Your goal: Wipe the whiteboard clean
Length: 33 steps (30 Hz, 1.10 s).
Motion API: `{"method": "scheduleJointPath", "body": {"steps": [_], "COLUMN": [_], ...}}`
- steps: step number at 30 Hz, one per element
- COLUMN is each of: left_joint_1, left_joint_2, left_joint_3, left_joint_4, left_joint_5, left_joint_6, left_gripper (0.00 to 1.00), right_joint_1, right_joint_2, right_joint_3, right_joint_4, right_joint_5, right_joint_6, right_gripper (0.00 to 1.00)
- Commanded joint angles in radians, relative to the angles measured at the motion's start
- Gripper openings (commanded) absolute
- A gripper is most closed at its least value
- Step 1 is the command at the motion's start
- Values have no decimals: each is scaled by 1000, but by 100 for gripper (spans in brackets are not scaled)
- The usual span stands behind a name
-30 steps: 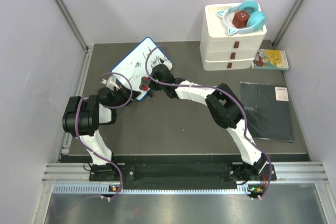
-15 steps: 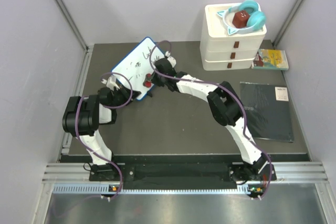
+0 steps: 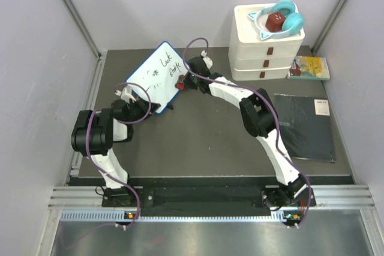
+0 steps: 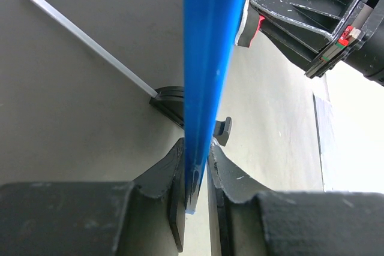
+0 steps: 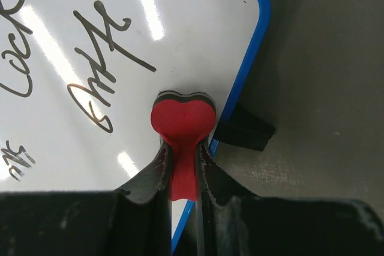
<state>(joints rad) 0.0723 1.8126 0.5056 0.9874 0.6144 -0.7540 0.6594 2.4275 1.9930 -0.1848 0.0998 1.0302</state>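
Note:
The whiteboard [image 3: 155, 79], blue-framed and carrying black handwriting, stands tilted at the back left of the dark mat. My left gripper [image 3: 128, 96] is shut on its lower left edge; in the left wrist view the blue frame [image 4: 213, 58] runs edge-on between the jaws of that gripper [image 4: 197, 151]. My right gripper [image 3: 182, 80] is shut on a red heart-shaped eraser [image 5: 183, 121], which rests against the whiteboard [image 5: 90, 106] near its blue right edge, beside a black foot [image 5: 243, 129]. The handwriting [image 5: 102, 34] lies to the left of the eraser.
A white drawer stack [image 3: 267, 52] at the back right carries teal headphones [image 3: 283, 16]. A yellow booklet [image 3: 310, 67] lies beside it and a flat black pad [image 3: 305, 125] on the right. The board's wire stand [image 4: 90, 46] reaches behind it. Grey walls close in both sides.
My right gripper has carried the eraser up and to the right along the board, from its near lower edge to its right side. The left gripper and the board have held still.

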Motion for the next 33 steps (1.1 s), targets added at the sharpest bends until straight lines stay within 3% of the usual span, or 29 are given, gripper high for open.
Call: {"method": "scheduleJointPath", "body": {"steps": [1, 10, 16, 23, 33], "left_joint_1": [-5, -6, -3, -8, -25], "left_joint_2": [2, 4, -12, -2, -13], "left_joint_3": [-21, -12, -10, -3, 5], "left_joint_4": [-85, -108, -147, -167, -201], "left_joint_5": [30, 22, 15, 25, 10], "left_joint_6": [5, 10, 24, 28, 50], "left_gripper": [6, 5, 4, 3, 3], "right_joint_1": [61, 160, 195, 194, 187], "right_joint_2": [70, 50, 99, 206, 200], "right_joint_3": [84, 139, 277, 427, 406], "right_joint_4": [13, 70, 27, 15, -100], "right_joint_5": [-37, -72, -81, -241, -129], "right_joint_6": [-50, -67, -136, -177, -231], "right_gripper": [0, 0, 0, 0, 0]}}
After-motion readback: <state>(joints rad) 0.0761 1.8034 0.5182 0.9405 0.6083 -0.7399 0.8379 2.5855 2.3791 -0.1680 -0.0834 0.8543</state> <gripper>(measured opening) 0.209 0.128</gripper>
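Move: The right hand grips the red eraser against the lower right part of the tilted whiteboard. The board's left end, its goal, lies about 14 cm left, 7 cm back and 7 cm higher. From that hand, the word "Erase" is roughly 4 cm ahead, 3 cm left and 5 cm up; the "Cap" remnants are some 3 cm ahead, 11 cm left and 6 cm up. From the left hand, which pinches the board's near edge, the goal is about 9 cm ahead, 4 cm left and 8 cm up. Sweep the right gripper left across the whiteboard about 14 cm, climbing its slope some 7 cm and drawing back about as much, with the eraser kept on the face; stop near the left end. Turn the wrist about 25 degrees counter-clockwise with the fingertips tipping up slightly, and hold the grip. Keep the left gripper still, pinching the board's edge. ##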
